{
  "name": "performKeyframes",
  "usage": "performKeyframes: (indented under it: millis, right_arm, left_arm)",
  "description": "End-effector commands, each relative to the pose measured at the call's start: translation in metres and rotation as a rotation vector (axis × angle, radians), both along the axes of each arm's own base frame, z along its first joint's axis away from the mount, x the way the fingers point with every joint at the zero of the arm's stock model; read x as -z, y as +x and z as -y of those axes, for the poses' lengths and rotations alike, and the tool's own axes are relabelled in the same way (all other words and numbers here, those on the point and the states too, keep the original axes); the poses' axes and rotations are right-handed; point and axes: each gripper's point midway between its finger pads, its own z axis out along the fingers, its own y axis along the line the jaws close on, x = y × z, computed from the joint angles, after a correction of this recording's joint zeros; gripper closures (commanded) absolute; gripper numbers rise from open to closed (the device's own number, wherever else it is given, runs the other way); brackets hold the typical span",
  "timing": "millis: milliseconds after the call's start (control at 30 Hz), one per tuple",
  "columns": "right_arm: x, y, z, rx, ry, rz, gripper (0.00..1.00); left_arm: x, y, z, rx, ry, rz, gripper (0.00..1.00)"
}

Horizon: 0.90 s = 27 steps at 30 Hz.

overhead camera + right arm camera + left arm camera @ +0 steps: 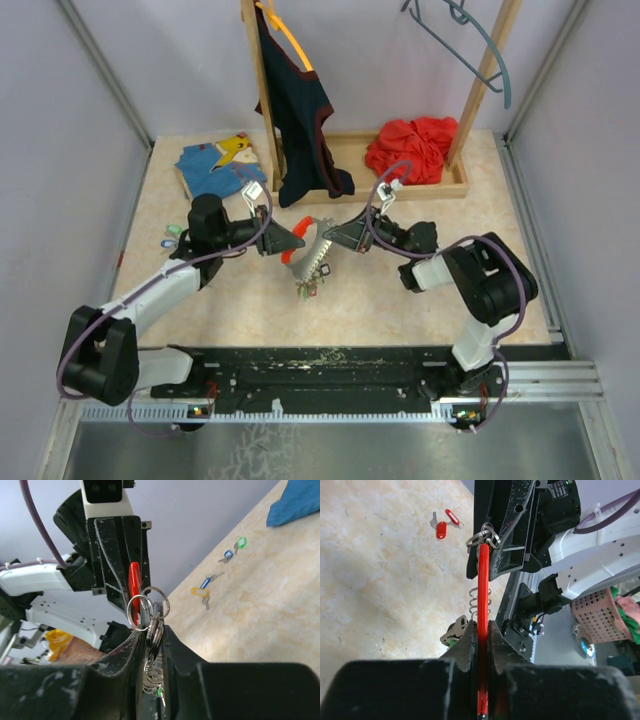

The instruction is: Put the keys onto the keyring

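Note:
Both grippers meet above the middle of the table. My left gripper (298, 243) (483, 630) is shut on a flat red keyring (483, 585), which runs forward edge-on from between its jaws. Facing it, my right gripper (330, 238) (152, 630) is shut on a bunch of silver split rings (145, 607), with some sticking out above its jaws. Keys hang under the bunch (312, 285), one with a green tag (454, 632). Two red-tagged keys (445, 525) lie loose on the table. Yellow (200, 592), blue (227, 556) and green (241, 542) tagged keys lie at the table's left (172, 235).
A wooden rack (258, 90) with a dark garment (295, 110) stands at the back, a red cloth (410, 148) in its base tray. Blue clothing (215, 165) lies at the back left. A teal hanger (470, 40) hangs at the upper right. Grey walls enclose the table.

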Motion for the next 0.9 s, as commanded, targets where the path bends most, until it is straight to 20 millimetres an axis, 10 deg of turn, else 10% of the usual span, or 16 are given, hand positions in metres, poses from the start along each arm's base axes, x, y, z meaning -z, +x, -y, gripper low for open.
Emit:
performKeyframes:
  millis: [0, 300, 867]
  right_arm:
    - [-0.042, -0.008, 0.008, 0.045, 0.036, 0.261, 0.78]
    - [-0.029, 0.001, 0.021, 0.193, -0.153, 0.337, 0.54]
    - [-0.009, -0.018, 0.016, 0.384, -0.419, 0.698, 0.57]
  left_arm:
    - [-0.011, 0.007, -0.008, -0.039, 0.096, 0.097, 1.00]
    - [-0.032, 0.015, -0.021, -0.097, 0.210, 0.238, 1.00]
    - [-0.057, 0.030, -0.021, -0.159, 0.560, 0.431, 1.00]
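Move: The left fingers already grip the keyring's red clip, and the right fingers still pinch the rings at its far corner. The keyring's middle is about 3 cm to the right, 1 cm back and 2 cm below the left hand; from the right hand it is about 3 cm left, 1 cm back and 2 cm below. The threaded keys hang some 5 cm back, 3 cm left and 6 cm below the right hand. Loose red-tagged keys lie roughly 27 cm to its right, 2 cm back, 17 cm lower. The right fingers let go of the corner rings, opening to a little under half. That hand rises about 3 cm while easing off to the right, then sinks to its old height and draws back a little, rolling some 40 degrees. The left hand keeps its pinch on the red clip and carries the keyring up about 5 cm and slightly forward, its fingertips dipping and swinging forward. ##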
